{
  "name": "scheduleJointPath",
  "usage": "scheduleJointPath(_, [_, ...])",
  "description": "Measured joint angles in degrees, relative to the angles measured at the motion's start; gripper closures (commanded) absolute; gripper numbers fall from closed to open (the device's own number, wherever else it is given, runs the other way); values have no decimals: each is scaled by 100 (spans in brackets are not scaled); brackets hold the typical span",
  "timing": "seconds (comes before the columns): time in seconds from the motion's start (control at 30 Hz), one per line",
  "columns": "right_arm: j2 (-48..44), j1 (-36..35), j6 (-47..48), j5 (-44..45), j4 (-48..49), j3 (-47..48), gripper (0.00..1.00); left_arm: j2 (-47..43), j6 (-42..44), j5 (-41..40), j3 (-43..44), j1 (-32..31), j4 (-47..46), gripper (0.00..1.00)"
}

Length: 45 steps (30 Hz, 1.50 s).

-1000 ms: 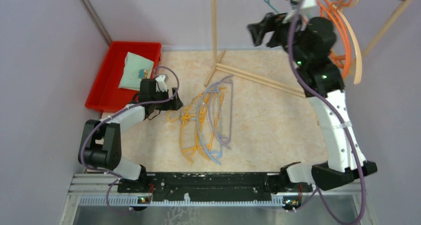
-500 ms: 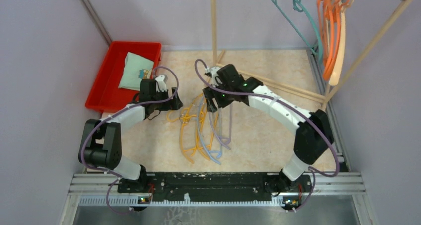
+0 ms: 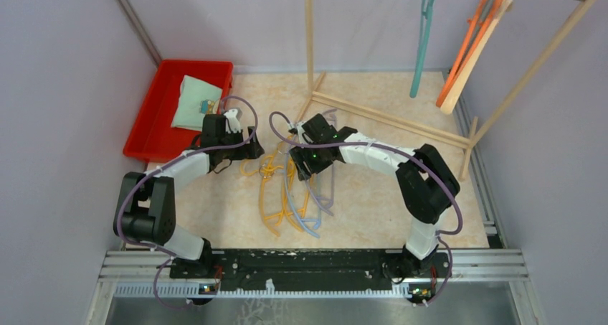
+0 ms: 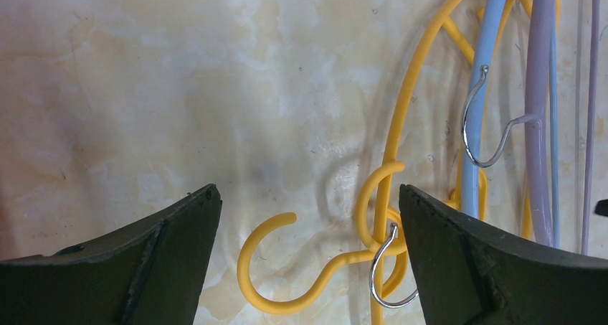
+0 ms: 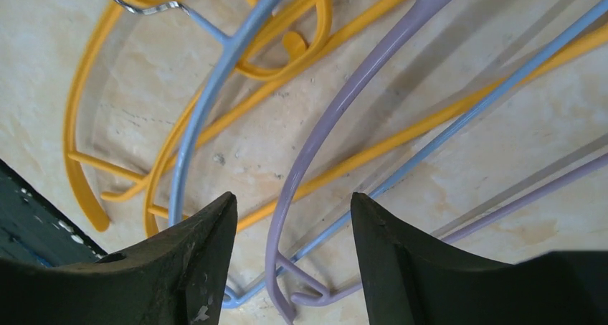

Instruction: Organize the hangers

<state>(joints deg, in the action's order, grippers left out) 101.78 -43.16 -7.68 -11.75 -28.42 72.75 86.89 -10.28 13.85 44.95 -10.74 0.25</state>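
A pile of hangers [image 3: 294, 192] lies on the table: yellow, light blue and lavender, tangled together. My left gripper [image 3: 251, 151] is open at the pile's left edge. In the left wrist view [image 4: 307, 192] a yellow hook [image 4: 276, 293] lies between its jaws, untouched. My right gripper [image 3: 303, 168] is open low over the pile. In the right wrist view [image 5: 292, 199] a lavender hanger [image 5: 344, 110] runs between its jaws, beside a light blue one [image 5: 208, 102]. A teal hanger [image 3: 423, 41] and orange and beige hangers [image 3: 469, 49] hang on the rack rail.
A red bin [image 3: 154, 120] with a folded cloth [image 3: 193, 102] sits at the back left. The rack's wooden upright [image 3: 309, 31] and base poles [image 3: 380, 113] stand behind the pile, with a slanted pole [image 3: 534, 59] at the right. Walls close in on both sides.
My right arm has come down from the rack rail to the pile on the table. The teal hanger now hangs free on the rail. The left arm has not moved.
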Motion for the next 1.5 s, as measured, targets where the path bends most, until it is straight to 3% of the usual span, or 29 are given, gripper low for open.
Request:
scheduleJointPath(0.23, [138,-188,-22,-26,48,-564,44,0,2,-39,-39,0,15,2])
scheduleJointPath(0.73, [179,-297,-153,-175,501,-861,54,-4,4,-57,-232,0,26,2])
scheduleJointPath(0.8, [188,-337,-181,-195,511,-866,59,-15,4,-59,-271,0,24,2])
scheduleJointPath(0.9, [190,-380,-201,-184,511,-894,78,-63,2,-66,-326,0,33,2])
scheduleJointPath(1.1, [170,-402,-240,-2,219,-876,82,-142,0,-74,-341,0,33,1])
scheduleJointPath(1.37, [-203,-407,-245,538,-1075,149,87,-323,-24,-90,-339,0,26,1])
scheduleJointPath(1.5, [-466,-306,-343,538,-1381,1069,100,-387,-22,-122,-334,0,13,1])
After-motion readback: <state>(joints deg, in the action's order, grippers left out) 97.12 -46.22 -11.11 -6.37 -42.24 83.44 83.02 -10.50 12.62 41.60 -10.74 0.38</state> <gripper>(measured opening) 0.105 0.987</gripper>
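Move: The near half of the purple hanger's curved bar lies about 5 cm back from my right hand, 1 cm to its right and 6 cm below. The blue hanger's curved bar runs some 5 cm to the left of this hand, 1 cm farther out. The yellow hooks sit about 10 cm left and 4 cm ahead of it, both down on the table. From my left hand, that purple stretch is roughly 10 cm back, 16 cm right and 6 cm below. I lower my open right hand about 5 cm and draw it back as far, down onto the purple hanger's curved bar, and pinch the bar between the fingertips. Then I lift steeply, some 12 cm, swinging forward about 4 cm with the bar held. My open left hand only dips and eases back a couple of centimetres over the table, then comes up again. ##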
